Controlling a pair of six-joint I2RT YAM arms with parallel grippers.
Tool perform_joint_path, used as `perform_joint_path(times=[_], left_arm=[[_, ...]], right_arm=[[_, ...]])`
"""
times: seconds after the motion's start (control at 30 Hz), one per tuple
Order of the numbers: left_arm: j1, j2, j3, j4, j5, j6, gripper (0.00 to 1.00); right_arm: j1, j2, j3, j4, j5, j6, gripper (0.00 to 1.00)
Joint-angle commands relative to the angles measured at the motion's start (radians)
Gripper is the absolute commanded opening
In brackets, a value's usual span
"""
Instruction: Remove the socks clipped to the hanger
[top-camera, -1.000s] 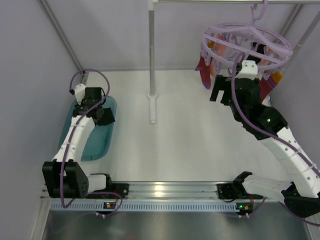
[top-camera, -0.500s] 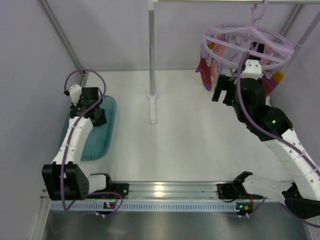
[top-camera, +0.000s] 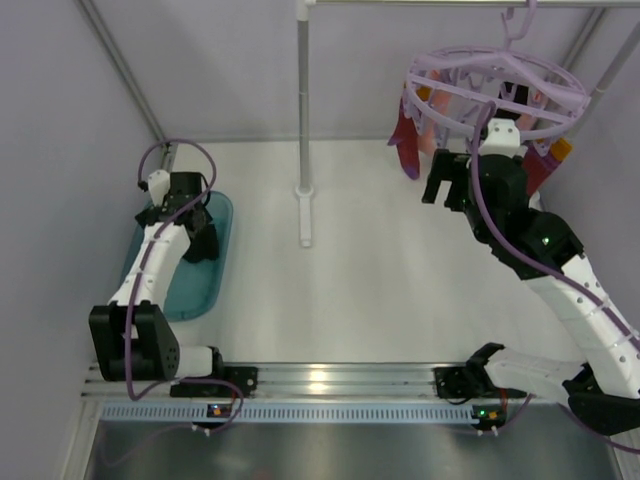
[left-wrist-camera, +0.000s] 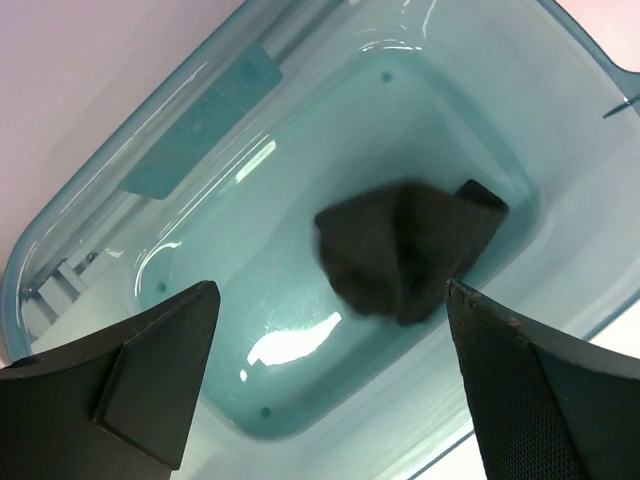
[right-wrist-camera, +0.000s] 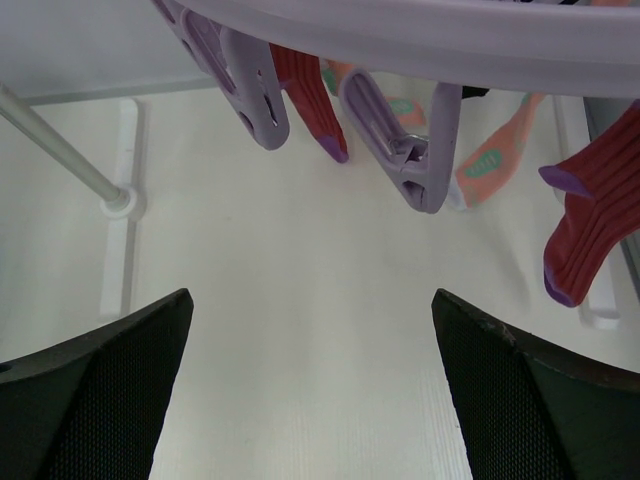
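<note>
The lilac ring hanger (top-camera: 495, 80) hangs at the back right with socks clipped under it. A magenta-red sock (top-camera: 405, 145) dangles at its left side. In the right wrist view a red sock (right-wrist-camera: 305, 85), a salmon sock (right-wrist-camera: 495, 150) and a red sock with a purple toe (right-wrist-camera: 580, 235) hang among lilac pegs (right-wrist-camera: 400, 145). My right gripper (right-wrist-camera: 310, 295) is open just below them, empty (top-camera: 440, 180). My left gripper (left-wrist-camera: 330, 290) is open over the teal tub (left-wrist-camera: 200, 150). A black sock (left-wrist-camera: 400, 245) lies loose on the tub's floor.
The teal tub (top-camera: 175, 285) sits at the left beside the wall. A white pole (top-camera: 303, 100) on a foot (top-camera: 305, 215) stands mid-table at the back, also in the right wrist view (right-wrist-camera: 60, 140). Grey walls enclose the table on the left, back and right.
My left gripper has opened and let go of the black sock, which now lies in the tub. The right gripper rose slightly toward the hanger, staying open.
</note>
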Motion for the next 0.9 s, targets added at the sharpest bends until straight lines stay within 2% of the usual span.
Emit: perform_joint_path(times=[0.0, 0.17, 0.3, 0.33, 0.37, 0.43, 0.47, 0.57, 0.67, 0.87], left_arm=[[0.007, -0.076, -0.014, 0.020, 0.031, -0.023, 0.98], [0.004, -0.176, 0.005, 0.015, 0.066, -0.020, 0.99], [-0.036, -0.176, 0.062, 0.006, 0.109, 0.000, 0.99], [-0.080, -0.168, 0.076, 0.004, 0.089, 0.003, 0.99], [-0.188, -0.149, 0.109, 0.006, 0.047, 0.005, 0.98], [-0.336, -0.092, 0.146, 0.009, -0.108, 0.009, 0.99], [-0.468, -0.070, 0.179, 0.009, -0.136, 0.008, 0.98], [-0.621, 0.002, 0.217, 0.015, -0.139, -0.049, 0.99], [-0.750, 0.091, 0.255, 0.018, -0.211, -0.086, 0.98], [-0.893, 0.232, 0.317, 0.018, -0.213, -0.129, 0.97]], right_arm=[[0.012, -0.007, 0.055, -0.057, -0.008, 0.013, 0.99], [0.012, -0.019, 0.044, -0.083, -0.037, 0.032, 0.99], [0.012, -0.032, 0.034, -0.123, -0.067, 0.060, 1.00], [0.012, -0.038, 0.038, -0.133, -0.069, 0.069, 0.99], [0.012, -0.047, 0.044, -0.148, -0.072, 0.074, 0.99], [0.012, -0.062, 0.069, -0.159, -0.068, 0.082, 1.00], [0.012, -0.065, 0.080, -0.166, -0.061, 0.085, 0.99], [0.012, -0.056, 0.136, -0.195, -0.025, 0.085, 0.99], [0.012, -0.038, 0.187, -0.200, 0.009, 0.082, 0.99], [0.006, 0.035, 0.251, -0.087, 0.155, 0.007, 0.99]])
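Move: The left hand, already open over the teal bin, has the left red sock on the hanger about 50 cm to its right, 12 ahead and 20 higher; the black sock is some 14 cm below it and 5 to its right. From the right hand that red sock is about 16 cm ahead and 5 left, roughly level. An empty clip is 8 ahead of the right hand, 3 right and 5 above; the right red sock is 10 ahead and 18 right, level. The left hand lifts off the bin and sweeps 30 cm right, turning clockwise; the right sinks slightly, then rises. ##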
